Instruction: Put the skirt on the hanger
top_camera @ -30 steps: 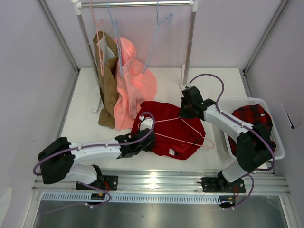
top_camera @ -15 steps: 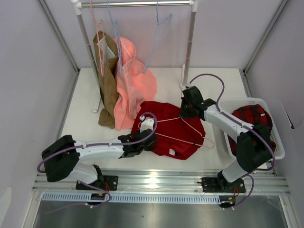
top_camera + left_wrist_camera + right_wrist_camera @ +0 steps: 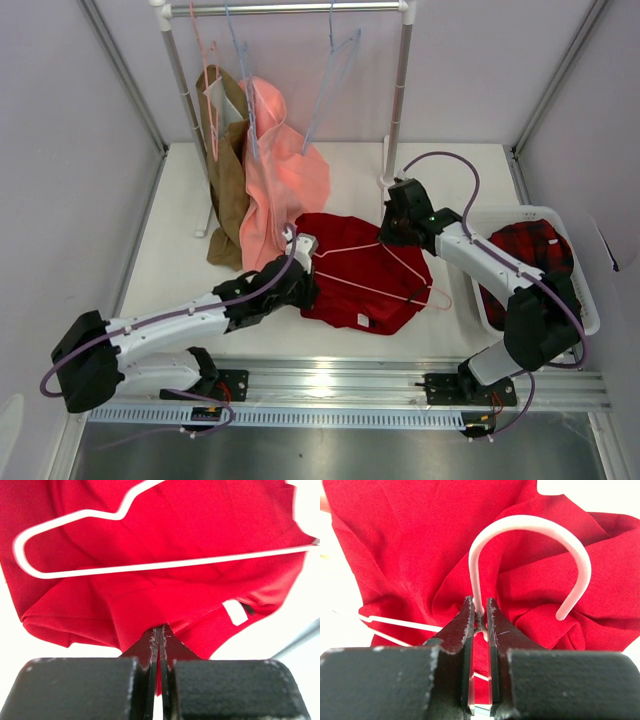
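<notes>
The dark red skirt (image 3: pixel 360 290) lies crumpled on the white table, in front of the rack. The pale pink hanger (image 3: pixel 410 272) lies flat on top of it. My left gripper (image 3: pixel 303 283) is at the skirt's left edge. In the left wrist view this gripper (image 3: pixel 160 631) is shut on a fold of the skirt (image 3: pixel 200 525), below the hanger's wire (image 3: pixel 150 566) and near the white label (image 3: pixel 234 612). My right gripper (image 3: pixel 389 240) is at the skirt's far edge. The right wrist view shows it (image 3: pixel 480 614) shut on the hanger's neck, just under the hook (image 3: pixel 530 522).
A clothes rack (image 3: pixel 400 100) stands at the back with light blue hangers (image 3: pixel 335 70), a salmon-pink garment (image 3: pixel 290 180) and a brown garment (image 3: pixel 228 190) on a pink hanger. A white basket (image 3: pixel 500 211) with plaid cloth (image 3: pixel 530 245) sits at the right.
My left gripper has closed on the skirt's left edge and moved slightly farther from the arm bases with it. The right gripper stays shut on the hanger's neck, almost unmoved.
</notes>
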{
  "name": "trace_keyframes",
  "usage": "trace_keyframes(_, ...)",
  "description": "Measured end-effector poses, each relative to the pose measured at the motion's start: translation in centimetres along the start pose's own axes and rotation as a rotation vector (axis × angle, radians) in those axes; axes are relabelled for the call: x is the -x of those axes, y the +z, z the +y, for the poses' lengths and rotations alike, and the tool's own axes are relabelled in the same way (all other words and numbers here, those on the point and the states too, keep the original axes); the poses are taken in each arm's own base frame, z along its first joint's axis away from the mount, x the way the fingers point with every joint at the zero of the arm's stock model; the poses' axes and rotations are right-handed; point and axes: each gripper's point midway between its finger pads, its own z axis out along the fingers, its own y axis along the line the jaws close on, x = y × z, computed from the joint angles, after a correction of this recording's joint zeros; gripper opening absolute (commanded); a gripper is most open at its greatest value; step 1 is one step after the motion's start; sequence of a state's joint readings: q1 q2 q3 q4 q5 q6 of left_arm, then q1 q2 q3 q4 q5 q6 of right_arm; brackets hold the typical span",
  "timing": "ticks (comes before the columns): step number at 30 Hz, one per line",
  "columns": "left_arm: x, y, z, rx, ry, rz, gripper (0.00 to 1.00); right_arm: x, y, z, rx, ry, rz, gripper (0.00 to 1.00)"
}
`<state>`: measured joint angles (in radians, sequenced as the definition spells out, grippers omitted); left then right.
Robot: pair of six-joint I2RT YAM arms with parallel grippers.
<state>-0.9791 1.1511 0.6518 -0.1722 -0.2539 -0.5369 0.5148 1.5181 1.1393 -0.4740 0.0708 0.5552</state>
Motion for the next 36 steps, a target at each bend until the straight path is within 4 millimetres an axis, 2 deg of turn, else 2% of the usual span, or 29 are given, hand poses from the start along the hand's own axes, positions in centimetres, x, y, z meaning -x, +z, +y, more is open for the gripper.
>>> trace_keyframes(3,0.4,-0.7,-0.4,-0.080,-0.019,-0.008,0.00,0.3,-0.4,0.1,0.006,0.001,-0.013,0.00)
trace_keyframes(7,0.0,-1.0,-0.4,-0.134,-0.038,0.015,0.00,0.6,-0.7,0.2,0.010,0.002,-0.023,0.00)
trace_keyframes(11,-0.7,-1.5,-1.8,-0.216,-0.033,0.056,0.00,0.5,-0.7,0.2,0.010,0.002,-0.022,0.00)
trace_keyframes(13,-1.1,-1.7,-2.5,-0.242,-0.024,0.068,0.05,0.5,-0.7,0.2,0.010,0.002,-0.022,0.00)
trace_keyframes(14,-1.3,-1.8,-2.8,-0.254,-0.018,0.074,0.14,0.5,-0.7,0.2,0.010,0.002,-0.022,0.00)
trace_keyframes(17,-1.9,-2.1,-3.7,-0.275,0.000,0.088,0.21,0.5,-0.7,0.2,0.011,0.002,-0.022,0.00)
trace_keyframes(20,-2.7,-2.2,-3.8,-0.258,0.017,0.103,0.17,0.5,-0.7,0.2,0.010,0.001,-0.021,0.00)
trace_keyframes(22,-3.3,-2.2,-3.5,-0.228,0.026,0.115,0.16,0.5,-0.7,0.2,0.010,0.001,-0.021,0.00)
trace_keyframes(27,-5.3,-1.4,-1.9,-0.093,0.038,0.156,0.23,0.5,-0.6,0.2,0.010,-0.001,-0.020,0.00)
trace_keyframes(36,-5.4,0.5,1.3,0.115,0.007,0.119,0.27,0.4,-0.6,0.2,0.010,-0.006,-0.018,0.00)
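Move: The near-left edge of the skirt, where the top layer folds, lies about 5 cm below the left hand, some 2 cm back and 1 cm to its left. Around that hand, the left end of the hanger's bar is roughly 12 cm ahead and 5 cm left, and the white tag about 11 cm to its right and 1 cm back, both near table height. From the right hand, that skirt edge lies some 16 cm back, 17 cm left and 7 cm below. Backward first and a little to the right, almost level, the left hand draws off about 5 cm while turning clockwise; its shut fingers part to roughly a quarter. It then sinks about 5 cm, swinging left, forward and back counter-clockwise, so the parted tips come down at the skirt's near-left edge. The right hand stays put, still pinching the hanger by its hook's neck. ##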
